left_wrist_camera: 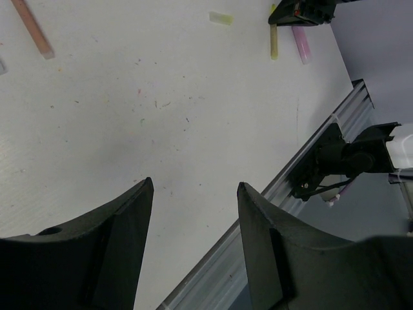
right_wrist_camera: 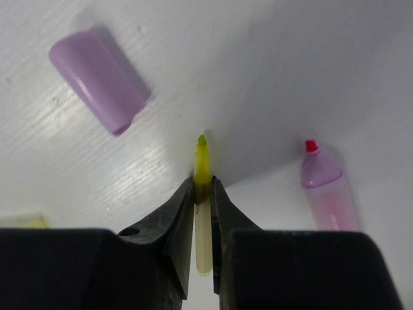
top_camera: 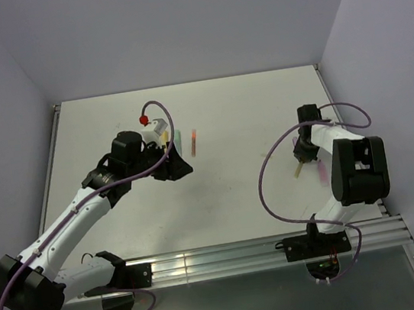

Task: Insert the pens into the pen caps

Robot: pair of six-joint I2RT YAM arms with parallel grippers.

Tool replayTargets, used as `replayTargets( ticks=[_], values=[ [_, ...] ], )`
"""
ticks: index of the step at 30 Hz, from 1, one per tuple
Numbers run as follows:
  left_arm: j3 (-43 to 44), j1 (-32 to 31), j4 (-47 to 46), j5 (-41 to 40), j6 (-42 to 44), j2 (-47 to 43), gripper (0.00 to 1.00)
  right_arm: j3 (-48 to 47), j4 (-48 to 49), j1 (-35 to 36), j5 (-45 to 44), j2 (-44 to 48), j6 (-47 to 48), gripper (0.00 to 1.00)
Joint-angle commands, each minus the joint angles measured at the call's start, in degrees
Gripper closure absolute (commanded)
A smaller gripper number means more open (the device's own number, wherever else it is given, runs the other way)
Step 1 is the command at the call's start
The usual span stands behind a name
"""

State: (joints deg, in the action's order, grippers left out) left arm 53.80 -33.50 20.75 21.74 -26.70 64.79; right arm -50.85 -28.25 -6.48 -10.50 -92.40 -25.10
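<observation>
My right gripper (right_wrist_camera: 202, 182) is shut on a yellow pen (right_wrist_camera: 202, 161) whose yellow-green tip sticks out past the fingers, low over the table. A purple pen cap (right_wrist_camera: 97, 77) lies ahead to the left of it. An uncapped pink pen (right_wrist_camera: 326, 190) with a red tip lies to its right. In the left wrist view an orange-red pen (left_wrist_camera: 33, 29) lies far left and a yellow pen cap (left_wrist_camera: 221, 18) lies near the right gripper (left_wrist_camera: 302, 11). My left gripper (left_wrist_camera: 195, 183) is open over bare table, holding nothing.
From above, the left gripper (top_camera: 178, 167) hovers mid-table just left of the orange-red pen (top_camera: 194, 143), with a mint piece (top_camera: 177, 139) beside its wrist. The right gripper (top_camera: 303, 153) is at the right. An aluminium rail (top_camera: 229, 258) runs along the near edge; walls enclose the table.
</observation>
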Motion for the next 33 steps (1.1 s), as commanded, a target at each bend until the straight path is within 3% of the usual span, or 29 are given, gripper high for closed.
replayTargets(
  ticks=[1,7,11,21,33],
  values=[
    [-0.3,1.1,-4.7,5.2,-1.8,-0.9,0.4,4.0,-0.1,2.3,2.9,5.9,-2.6,1.0],
    [-0.9,3.3,-10.7,10.7,-5.4,-1.5,0.39,4.4,-0.1,10.6,7.1,18.1,-7.2,1.0],
    [-1.4,4.6,-16.2,14.5,-8.4,-1.4,0.38,-0.6,1.9,21.6,9.1,23.8,-12.2,1.0],
    [2.5,4.6,-23.6,15.4,-11.9,2.3,0.39,-18.7,7.2,38.5,9.5,20.1,-19.1,1.0],
    [6.5,4.7,-22.6,13.2,-11.4,4.6,0.4,-27.8,8.6,46.6,8.0,15.8,-21.1,1.0]
  ],
)
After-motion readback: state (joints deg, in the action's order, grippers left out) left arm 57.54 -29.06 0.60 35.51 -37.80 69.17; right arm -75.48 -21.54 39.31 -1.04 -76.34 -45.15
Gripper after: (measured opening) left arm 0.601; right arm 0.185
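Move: Some 39 cm to the left of the right hand, about 7 cm back and 20 cm higher, wait the left gripper's open fingers. The right hand already grips the yellow pen low at the table; around it the purple cap lies 6 cm ahead and 2 cm left, the pink pen 5 cm back and 5 cm right. For the left hand, the yellow pen is about 5 cm ahead, 38 cm right and 20 cm down, the orange pen 17 cm ahead, 4 cm right. Sweeping left by some 34 cm and up about 29 cm, the right hand keeps its pinch on the yellow pen and carries it to the left gripper, its fingers swinging from straight down to point forward-left. The left hand rises about 8 cm, easing slightly right and forward, and tips its still-open fingers up some 20 degrees towards level to meet the pen. ##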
